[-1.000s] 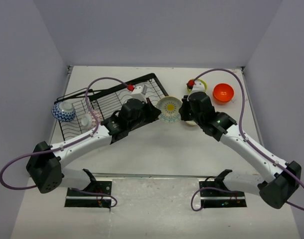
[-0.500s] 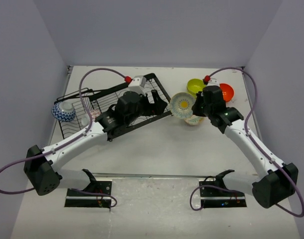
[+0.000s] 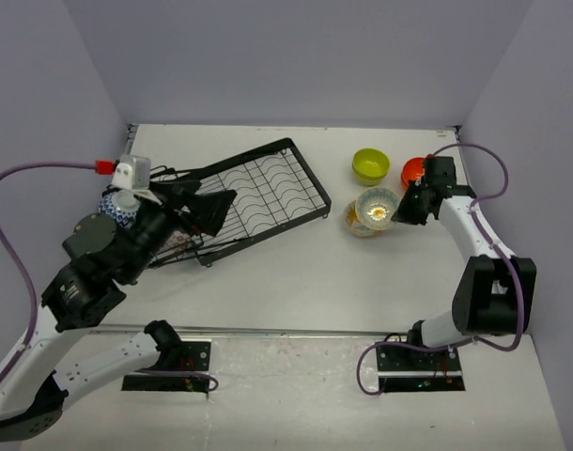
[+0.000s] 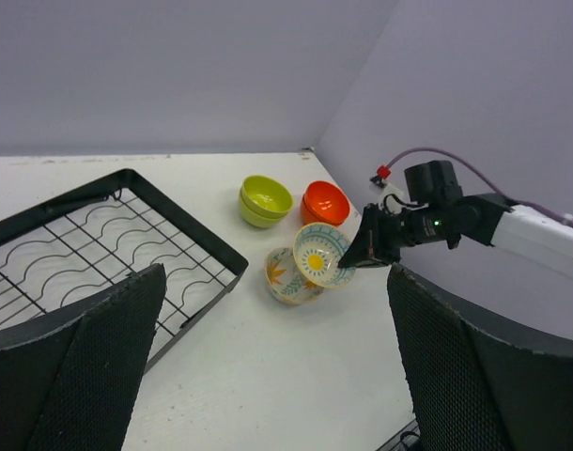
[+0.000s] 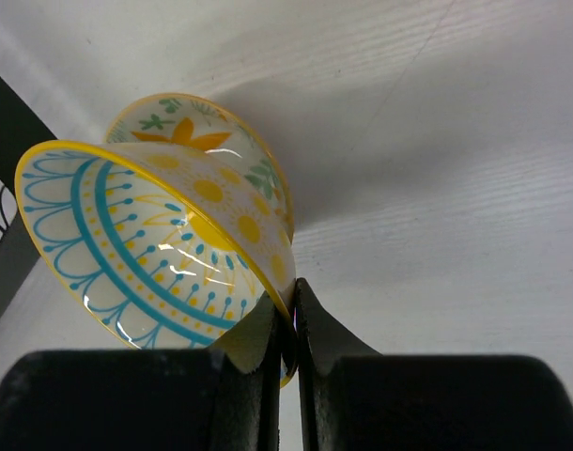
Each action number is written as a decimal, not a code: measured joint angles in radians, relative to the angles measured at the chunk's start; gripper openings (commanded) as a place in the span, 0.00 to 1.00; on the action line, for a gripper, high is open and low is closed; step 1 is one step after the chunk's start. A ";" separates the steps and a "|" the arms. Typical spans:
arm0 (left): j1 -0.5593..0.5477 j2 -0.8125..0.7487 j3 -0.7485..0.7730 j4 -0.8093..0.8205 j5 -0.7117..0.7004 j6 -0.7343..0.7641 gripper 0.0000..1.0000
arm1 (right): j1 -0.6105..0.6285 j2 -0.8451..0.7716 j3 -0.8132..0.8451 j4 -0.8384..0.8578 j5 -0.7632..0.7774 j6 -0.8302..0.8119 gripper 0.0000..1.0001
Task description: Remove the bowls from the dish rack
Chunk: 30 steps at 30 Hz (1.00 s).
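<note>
My right gripper (image 3: pixel 405 209) is shut on the rim of the cream bowl with teal rim and yellow centre (image 3: pixel 376 207), holding it tilted on a floral bowl (image 3: pixel 356 225). The pinch shows in the right wrist view (image 5: pixel 291 329), with the cream bowl (image 5: pixel 146 254) against the floral bowl (image 5: pixel 221 141). The lime green bowl (image 3: pixel 370 165) and orange-red bowl (image 3: pixel 413 169) sit behind them. My left gripper (image 3: pixel 211 202) is open and empty over the left part of the black dish rack (image 3: pixel 268 183). The blue-and-white bowl (image 3: pixel 111 209) sits at the rack's left end, partly hidden by my left arm.
In the left wrist view, the rack (image 4: pixel 99 244) is at the left and the bowls lie beyond: lime (image 4: pixel 266 199), orange-red (image 4: pixel 325 202), cream (image 4: pixel 321 255), floral (image 4: pixel 285 279). Purple walls close the table at the back and sides. The right arm's cable loops near the right wall.
My right gripper carried the cream bowl to the right and set it against the floral bowl. My left arm pulled back to the left, off the rack's middle.
</note>
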<state>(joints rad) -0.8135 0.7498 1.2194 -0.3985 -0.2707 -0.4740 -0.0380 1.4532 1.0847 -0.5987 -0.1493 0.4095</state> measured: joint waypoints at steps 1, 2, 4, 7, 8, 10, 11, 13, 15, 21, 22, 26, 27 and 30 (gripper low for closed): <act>0.000 -0.037 -0.011 -0.016 0.003 0.008 1.00 | -0.003 0.024 0.000 -0.005 -0.012 0.000 0.00; 0.000 -0.076 -0.030 -0.029 0.005 0.018 1.00 | -0.004 0.047 0.000 -0.012 -0.029 0.000 0.00; 0.000 -0.144 -0.060 -0.071 0.001 0.032 1.00 | -0.003 0.083 0.008 -0.027 -0.054 0.000 0.00; 0.000 -0.203 -0.086 -0.138 -0.009 0.055 1.00 | -0.002 0.141 0.044 -0.037 -0.080 0.000 0.00; 0.000 -0.210 -0.092 -0.157 -0.015 0.064 1.00 | -0.002 0.158 0.055 -0.035 -0.084 0.000 0.00; 0.000 -0.227 -0.115 -0.189 -0.027 0.077 1.00 | -0.002 0.184 0.070 -0.034 -0.093 -0.001 0.00; 0.000 -0.233 -0.127 -0.203 -0.032 0.084 1.00 | -0.002 0.198 0.077 -0.034 -0.100 -0.002 0.00; 0.000 -0.245 -0.153 -0.224 -0.045 0.097 1.00 | -0.002 0.225 0.085 -0.035 -0.109 -0.004 0.00; 0.000 -0.261 -0.186 -0.228 -0.056 0.106 1.00 | -0.002 0.250 0.089 -0.035 -0.122 -0.006 0.01; 0.000 -0.283 -0.263 -0.224 -0.068 0.137 1.00 | -0.002 0.270 0.090 -0.037 -0.142 -0.010 0.10; 0.000 -0.282 -0.275 -0.222 -0.071 0.141 1.00 | -0.002 0.270 0.090 -0.037 -0.145 -0.010 0.15; 0.000 -0.274 -0.321 -0.211 -0.077 0.151 1.00 | -0.002 0.270 0.096 -0.037 -0.162 -0.011 0.27; 0.000 -0.270 -0.330 -0.208 -0.078 0.153 1.00 | -0.002 0.270 0.098 -0.036 -0.165 -0.011 0.29; 0.000 -0.259 -0.359 -0.190 -0.092 0.153 1.00 | -0.002 0.270 0.105 -0.037 -0.178 -0.011 0.36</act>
<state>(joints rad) -0.8131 0.4904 0.8608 -0.5880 -0.3622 -0.3206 -0.0402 1.7237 1.1893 -0.6357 -0.3275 0.3981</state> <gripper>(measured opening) 0.997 0.322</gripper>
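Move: The right hand holds the yellow-sun bowl by its rim; the flower bowl that it goes onto is about 8 cm to the left, 2 cm farther out and 9 cm below. From that hand the lime bowls stand some 17 cm ahead and 6 cm left, the orange bowls 14 cm ahead and 8 cm right. The empty left hand is about 12 cm short of the pink-patterned bowl, 13 cm right of it and 37 cm above; the blue-and-white bowl is 17 cm ahead, 30 cm left. Lower the right gripper about 5 cm, drifting a little left and tipping the fingers some 10 degrees more steeply down, to set the sun bowl into the flower bowl; then part the fingers to about a third around its rim. Meanwhile bring the open left gripper back and left, then down some 15 cm towards the pink-patterned bowl, rolling its left side up about 20 degrees. ##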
